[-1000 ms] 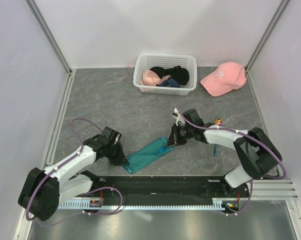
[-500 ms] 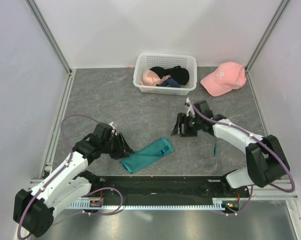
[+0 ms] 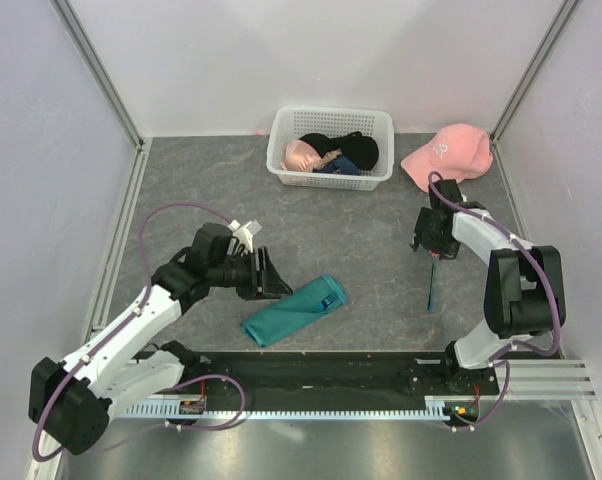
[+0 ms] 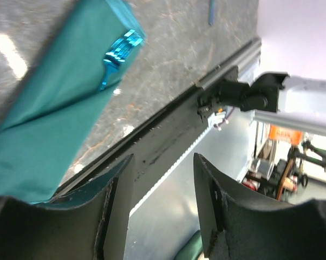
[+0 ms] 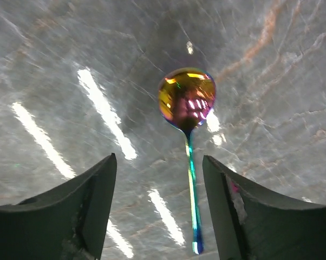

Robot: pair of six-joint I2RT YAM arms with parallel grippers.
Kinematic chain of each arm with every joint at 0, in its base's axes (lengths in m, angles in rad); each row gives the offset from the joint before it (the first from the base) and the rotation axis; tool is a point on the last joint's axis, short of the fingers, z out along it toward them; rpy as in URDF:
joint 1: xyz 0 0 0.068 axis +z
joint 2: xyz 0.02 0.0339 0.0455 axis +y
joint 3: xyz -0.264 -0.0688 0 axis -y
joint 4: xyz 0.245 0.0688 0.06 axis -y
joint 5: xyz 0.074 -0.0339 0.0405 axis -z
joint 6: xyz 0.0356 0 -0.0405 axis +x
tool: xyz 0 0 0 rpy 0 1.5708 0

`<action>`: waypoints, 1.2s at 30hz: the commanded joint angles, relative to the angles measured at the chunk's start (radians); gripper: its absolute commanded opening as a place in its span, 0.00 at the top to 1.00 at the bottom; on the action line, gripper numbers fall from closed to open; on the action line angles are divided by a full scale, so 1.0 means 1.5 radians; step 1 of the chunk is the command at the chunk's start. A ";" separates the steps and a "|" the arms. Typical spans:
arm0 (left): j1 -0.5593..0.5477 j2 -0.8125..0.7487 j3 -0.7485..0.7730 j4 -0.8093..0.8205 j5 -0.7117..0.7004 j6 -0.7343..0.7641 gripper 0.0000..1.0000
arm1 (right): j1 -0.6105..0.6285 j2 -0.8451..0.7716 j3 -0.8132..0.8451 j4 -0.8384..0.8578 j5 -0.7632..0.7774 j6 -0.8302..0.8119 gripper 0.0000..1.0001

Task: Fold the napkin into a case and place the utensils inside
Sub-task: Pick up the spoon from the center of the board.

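The napkin [image 3: 293, 310] lies folded as a narrow teal strip, the case, slanting across the table in front of the arms. In the left wrist view a blue fork [image 4: 118, 52] rests on the teal cloth [image 4: 54, 119] near its end. My left gripper [image 3: 272, 284] hovers just left of the strip, open and empty [image 4: 163, 165]. A spoon lies on the table at the right, with a shiny red-purple head [image 5: 186, 99] and a green-blue stem [image 3: 433, 290]. My right gripper [image 3: 427, 240] hangs open over it [image 5: 158, 162], and the stem runs between the fingers without touching them.
A white lattice basket [image 3: 331, 172] with dark and pink garments stands at the back centre. A pink cap [image 3: 446, 155] lies to its right. The black rail [image 3: 321, 372] runs along the near edge, and walls enclose the left, right and back sides.
Both grippers opened and let go of the napkin's ends. The left one drew up and right beside the strip. The right arm swung away to the right, over the spoon.
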 commanded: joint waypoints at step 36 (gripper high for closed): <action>-0.260 0.395 0.263 0.184 -0.131 0.064 0.16 | 0.190 -0.310 -0.179 0.183 -0.323 0.320 1.00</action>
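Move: The spoon lies just below the right fingers, its middle about 5 cm back, 1 cm right and 4 cm down, bowl pointing outward; the pink cap is some 30 cm ahead and 4 cm right of that hand, about level in height. The napkin's open end lies roughly 27 cm left and 13 cm back from it, 3 cm down. From the left hand that open end is about 15 cm right, 6 cm ahead and 15 cm down, the spoon 43 cm right and 14 cm ahead. The right hand eases down about 3 cm and slightly back and right, pinches the spoon's neck just below the bowl, then lifts it and carries it some 17 cm left towards the napkin's open end, the fingers swinging some 35 degrees to point more leftward. Meanwhile the empty left hand travels about 14 cm right towards that open end and the approaching spoon, sinking a little, its half-open fingers spreading wide. ##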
